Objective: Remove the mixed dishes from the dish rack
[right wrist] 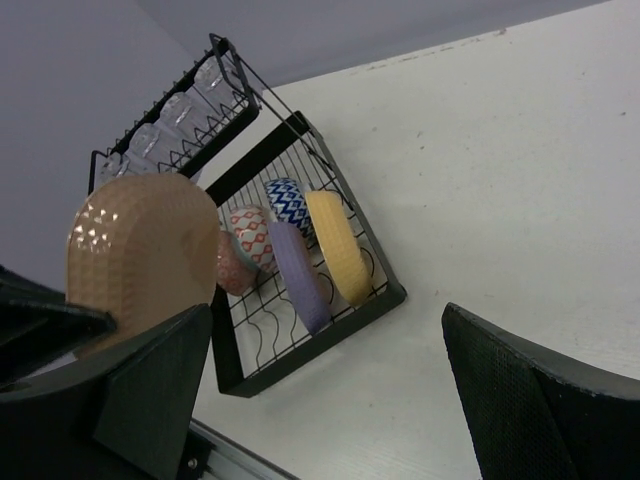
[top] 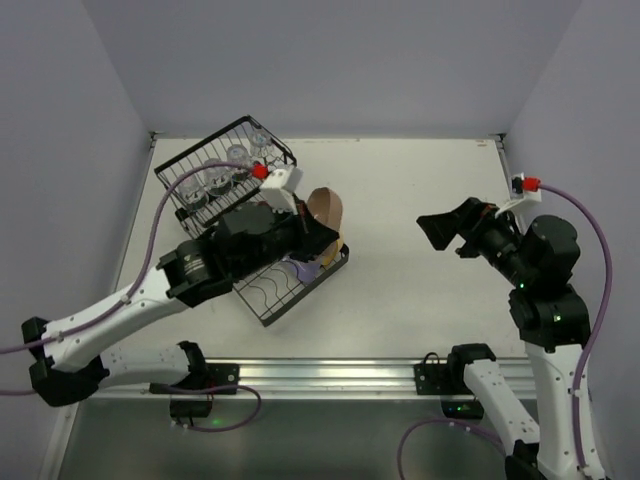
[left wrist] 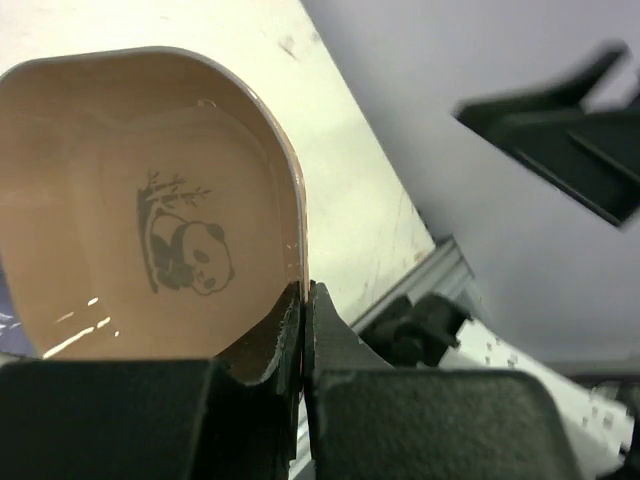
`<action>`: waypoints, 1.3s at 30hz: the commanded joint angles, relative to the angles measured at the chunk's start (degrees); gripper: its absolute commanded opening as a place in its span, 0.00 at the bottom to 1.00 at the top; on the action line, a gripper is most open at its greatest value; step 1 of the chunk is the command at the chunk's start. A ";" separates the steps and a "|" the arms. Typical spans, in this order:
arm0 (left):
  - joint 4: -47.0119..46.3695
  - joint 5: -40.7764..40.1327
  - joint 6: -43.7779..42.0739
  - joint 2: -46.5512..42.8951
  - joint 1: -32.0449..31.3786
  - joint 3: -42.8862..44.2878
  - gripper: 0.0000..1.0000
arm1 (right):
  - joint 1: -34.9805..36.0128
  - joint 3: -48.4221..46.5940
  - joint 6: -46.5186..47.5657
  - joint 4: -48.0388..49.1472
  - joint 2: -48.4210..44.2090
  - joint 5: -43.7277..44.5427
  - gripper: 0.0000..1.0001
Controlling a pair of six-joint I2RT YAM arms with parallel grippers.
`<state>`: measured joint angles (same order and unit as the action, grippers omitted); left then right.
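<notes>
My left gripper (left wrist: 303,300) is shut on the rim of the tan plate (left wrist: 150,200), which has a panda print and is held upright above the flat section of the black dish rack (top: 270,318). In the right wrist view the tan plate (right wrist: 140,250) hangs in front of the rack (right wrist: 300,345). The purple plate (right wrist: 300,275), yellow plate (right wrist: 340,245), blue bowl (right wrist: 287,203), pink patterned bowl (right wrist: 250,232) and red-brown bowl (right wrist: 232,270) stand in the rack. Clear glass cups (top: 225,175) fill the basket section. My right gripper (top: 445,232) hovers open, empty, well right of the rack.
The rack sits at the table's back left, close to the left wall. Bare white table (top: 420,180) lies between the rack and the right arm. A metal rail (top: 320,375) runs along the near edge.
</notes>
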<state>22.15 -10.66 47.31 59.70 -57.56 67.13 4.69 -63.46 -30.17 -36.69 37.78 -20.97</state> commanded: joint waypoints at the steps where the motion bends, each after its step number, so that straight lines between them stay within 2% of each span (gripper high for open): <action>1: 14.73 -2.22 -19.40 11.02 -12.16 15.79 0.00 | -0.29 -4.82 2.57 -2.77 4.83 -6.08 0.99; 2: 20.85 -11.75 -21.62 17.14 -14.92 23.32 0.00 | -0.29 -7.18 3.53 -4.17 6.24 -8.97 0.99; 5: 30.36 -23.66 -29.63 25.53 -19.43 32.93 0.00 | -0.21 -12.01 4.85 -7.77 11.08 -9.97 0.99; 7: 31.81 -26.60 -34.79 31.25 -19.87 33.42 0.00 | -0.21 -13.26 5.30 -8.75 12.31 -7.17 0.99; 8: 31.90 -26.26 -36.83 32.40 -20.05 32.63 0.00 | -0.29 -14.05 5.82 -9.62 12.58 -4.11 0.99; 11: 30.41 -22.40 -41.85 35.04 -20.57 30.35 0.00 | -0.29 -14.41 7.05 -11.38 13.63 -2.50 0.99; 13: 27.17 -20.64 -44.92 34.08 -20.66 28.33 0.00 | -0.12 -13.80 7.67 -11.65 14.07 -2.41 0.98; 14: 22.72 -17.15 -46.68 33.29 -20.75 25.18 0.00 | 0.23 -13.27 8.37 -12.18 14.77 -2.32 0.95; 15: 20.41 -15.73 -51.04 31.55 -20.92 23.67 0.00 | 0.93 -13.09 8.90 -12.79 15.39 -1.10 0.94; 17: 17.24 -12.39 -54.50 29.61 -21.36 20.08 0.00 | 5.05 -13.53 10.74 -15.33 17.06 1.10 0.91; 21: 18.01 -6.93 -60.56 28.45 -21.45 17.86 0.00 | 12.09 -12.57 12.42 -17.01 21.36 3.65 0.82; 23: 19.33 -4.13 -61.02 28.10 -21.37 17.68 0.00 | 14.38 -11.43 12.68 -17.27 21.98 4.80 0.71; 29: 20.04 -1.12 -62.34 27.75 -21.37 17.59 0.00 | 19.39 -9.05 12.69 -18.33 24.97 9.44 0.51; 33: 19.95 -2.18 -62.34 28.19 -21.37 17.59 0.00 | 20.53 -8.35 12.42 -18.77 26.38 12.18 0.48; 35: 19.60 -2.62 -62.43 28.19 -21.37 17.24 0.00 | 20.98 -8.26 12.16 -19.30 27.08 13.50 0.42; 39: 18.81 -3.93 -62.43 28.10 -21.28 16.72 0.00 | 21.33 -7.82 11.81 -19.91 28.31 16.47 0.39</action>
<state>43.68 -13.67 -12.86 89.30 -78.56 84.33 25.52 -71.59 -18.37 -55.40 65.34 -8.51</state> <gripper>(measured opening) 0.018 0.393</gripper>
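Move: The left hand already holds the brown plate by its rim; the right gripper it is taken to lies about 19 cm right, 2 cm ahead and 1 cm higher. Below by about 26 cm, in the rack, the yellow bowl stands 15 cm ahead and 2 cm left, the purple bowl 12 cm ahead and 7 cm left. From the empty right hand the plate's middle is some 21 cm left, 3 cm ahead, nearly level. Left hand swings the plate right, then down some 13 cm; right sinks likewise, leftward, half-closing around its rim. ##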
